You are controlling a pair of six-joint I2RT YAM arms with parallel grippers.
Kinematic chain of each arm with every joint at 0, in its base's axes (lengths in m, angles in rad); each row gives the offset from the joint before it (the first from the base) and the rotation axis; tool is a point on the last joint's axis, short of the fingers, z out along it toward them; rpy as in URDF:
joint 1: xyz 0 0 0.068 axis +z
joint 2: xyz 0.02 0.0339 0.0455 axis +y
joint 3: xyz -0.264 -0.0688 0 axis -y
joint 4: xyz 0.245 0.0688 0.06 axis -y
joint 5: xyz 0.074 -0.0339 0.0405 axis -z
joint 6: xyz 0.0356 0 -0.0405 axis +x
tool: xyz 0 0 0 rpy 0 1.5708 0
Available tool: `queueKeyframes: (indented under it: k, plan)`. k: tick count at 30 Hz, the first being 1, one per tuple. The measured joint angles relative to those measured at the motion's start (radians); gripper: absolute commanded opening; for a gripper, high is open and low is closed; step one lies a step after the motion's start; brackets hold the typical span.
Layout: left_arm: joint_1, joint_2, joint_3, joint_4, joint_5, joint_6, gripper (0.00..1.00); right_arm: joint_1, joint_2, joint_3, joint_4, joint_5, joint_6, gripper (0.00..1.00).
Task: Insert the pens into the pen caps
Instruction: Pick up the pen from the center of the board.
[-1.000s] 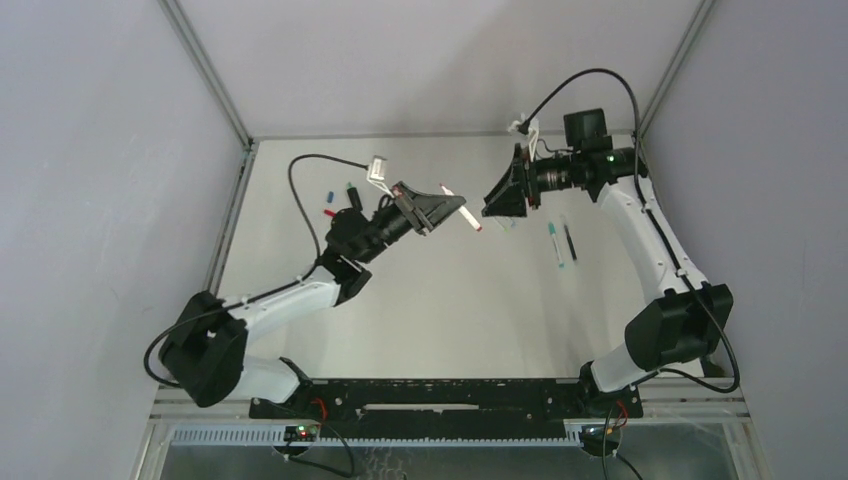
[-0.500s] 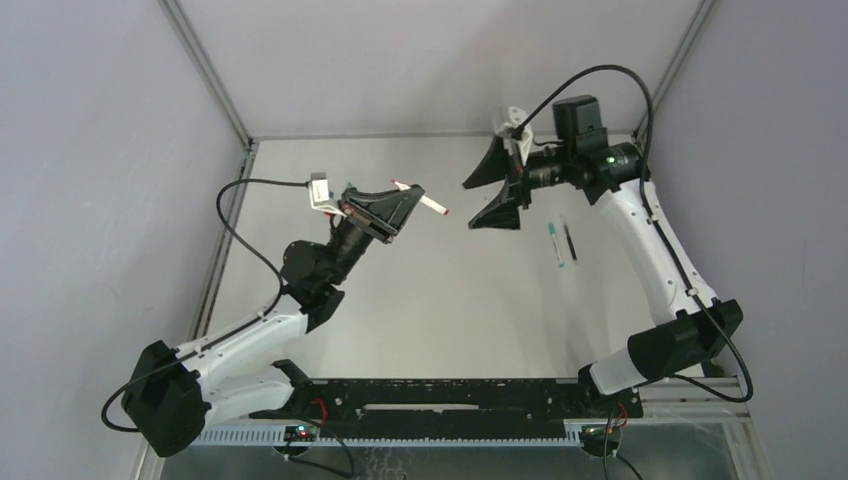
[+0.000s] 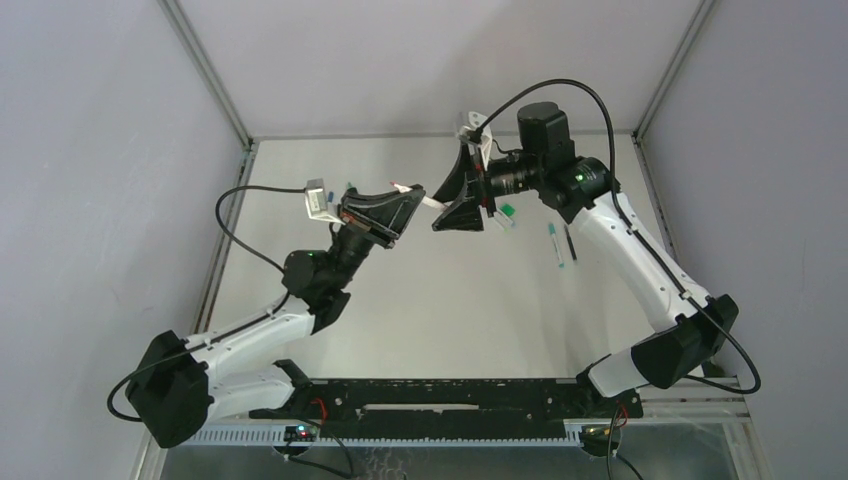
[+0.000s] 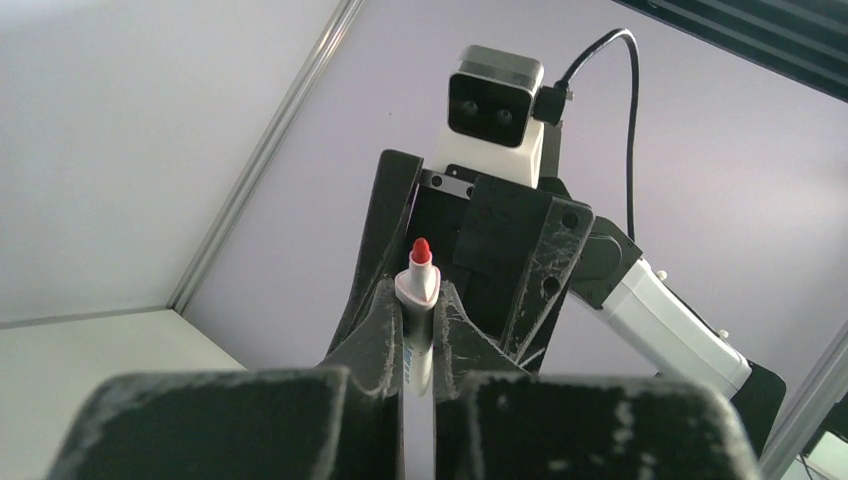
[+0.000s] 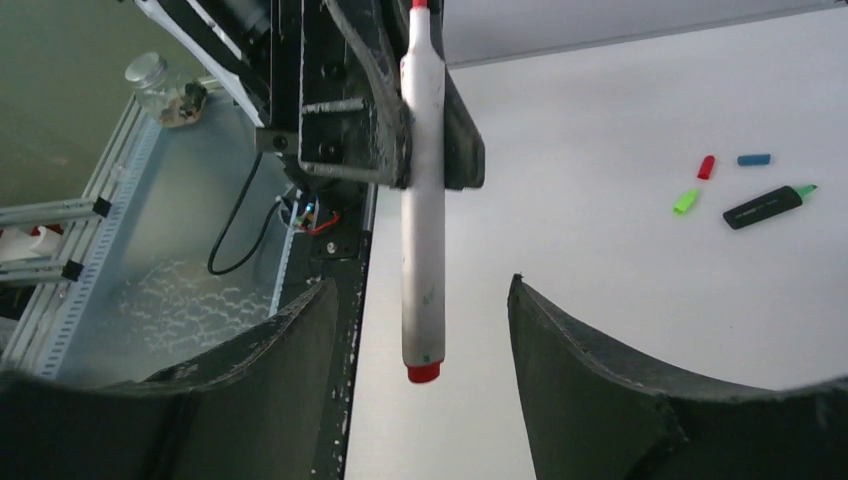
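Note:
A white pen point(image 3: 431, 203) with a red nib and a red end plug is clamped crosswise in my left gripper point(image 3: 408, 195), which is shut on it and raised off the table. In the left wrist view the pen point(image 4: 418, 295) stands between the pads, nib point(image 4: 421, 249) up. My right gripper point(image 3: 442, 205) is open and faces the left one. In the right wrist view the pen's barrel point(image 5: 423, 190) hangs down between the spread fingers point(image 5: 300, 330) without touching them, at the right gripper point(image 5: 420, 290). A red cap point(image 5: 706, 166), blue cap point(image 5: 754, 159) and green cap point(image 5: 685, 201) lie on the table.
A black marker point(image 5: 768, 206) with a green end lies by the caps. A teal-ended pen point(image 3: 555, 245) and a thin dark pen point(image 3: 570, 243) lie at the right of the table, with a green cap point(image 3: 507, 210) near them. Side walls enclose the white table point(image 3: 450, 300).
My left arm drew back to the left and lifted the pen. My right gripper opened wide and moved left, so its fingers now flank the pen's plug end.

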Motion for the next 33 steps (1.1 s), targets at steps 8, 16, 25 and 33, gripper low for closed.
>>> queueKeyframes:
  k: [8, 16, 25, 33]
  plan:
    - [-0.005, 0.021, 0.0, 0.039, -0.014, -0.007, 0.0, 0.044, 0.001, -0.004, 0.112, 0.016, 0.146, 0.47]
    - [-0.01, 0.045, 0.0, 0.078, -0.019, -0.019, 0.0, 0.056, 0.017, -0.005, 0.15, 0.028, 0.19, 0.36]
    - [-0.012, 0.054, 0.0, 0.106, -0.023, -0.035, 0.18, 0.06, 0.024, -0.005, 0.165, 0.037, 0.198, 0.0]
    - [-0.014, 0.021, -0.025, 0.066, -0.086, -0.03, 0.57, 0.05, 0.042, 0.007, 0.108, -0.018, 0.171, 0.0]
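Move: The white, red-tipped pen, still pinched by the left hand, runs from upper left to lower right. Its middle lies about 3 cm left of the right hand, 1 cm ahead and 3 cm above, with its tail already between the right fingers. From the left hand its middle is 2 cm right, 1 cm back and 1 cm lower. Some 36 cm below the right hand lie a green block, 27 cm ahead and 17 right, and the teal pen, 19 ahead and 27 right. The right fingers close on the tail half of the pen and pinch it, after the hand slides about 2.5 cm left and 1 cm up along the pen towards the left gripper. The left hand holds practically still, keeping its grip until the right has closed, then opens nearly halfway to let go. ##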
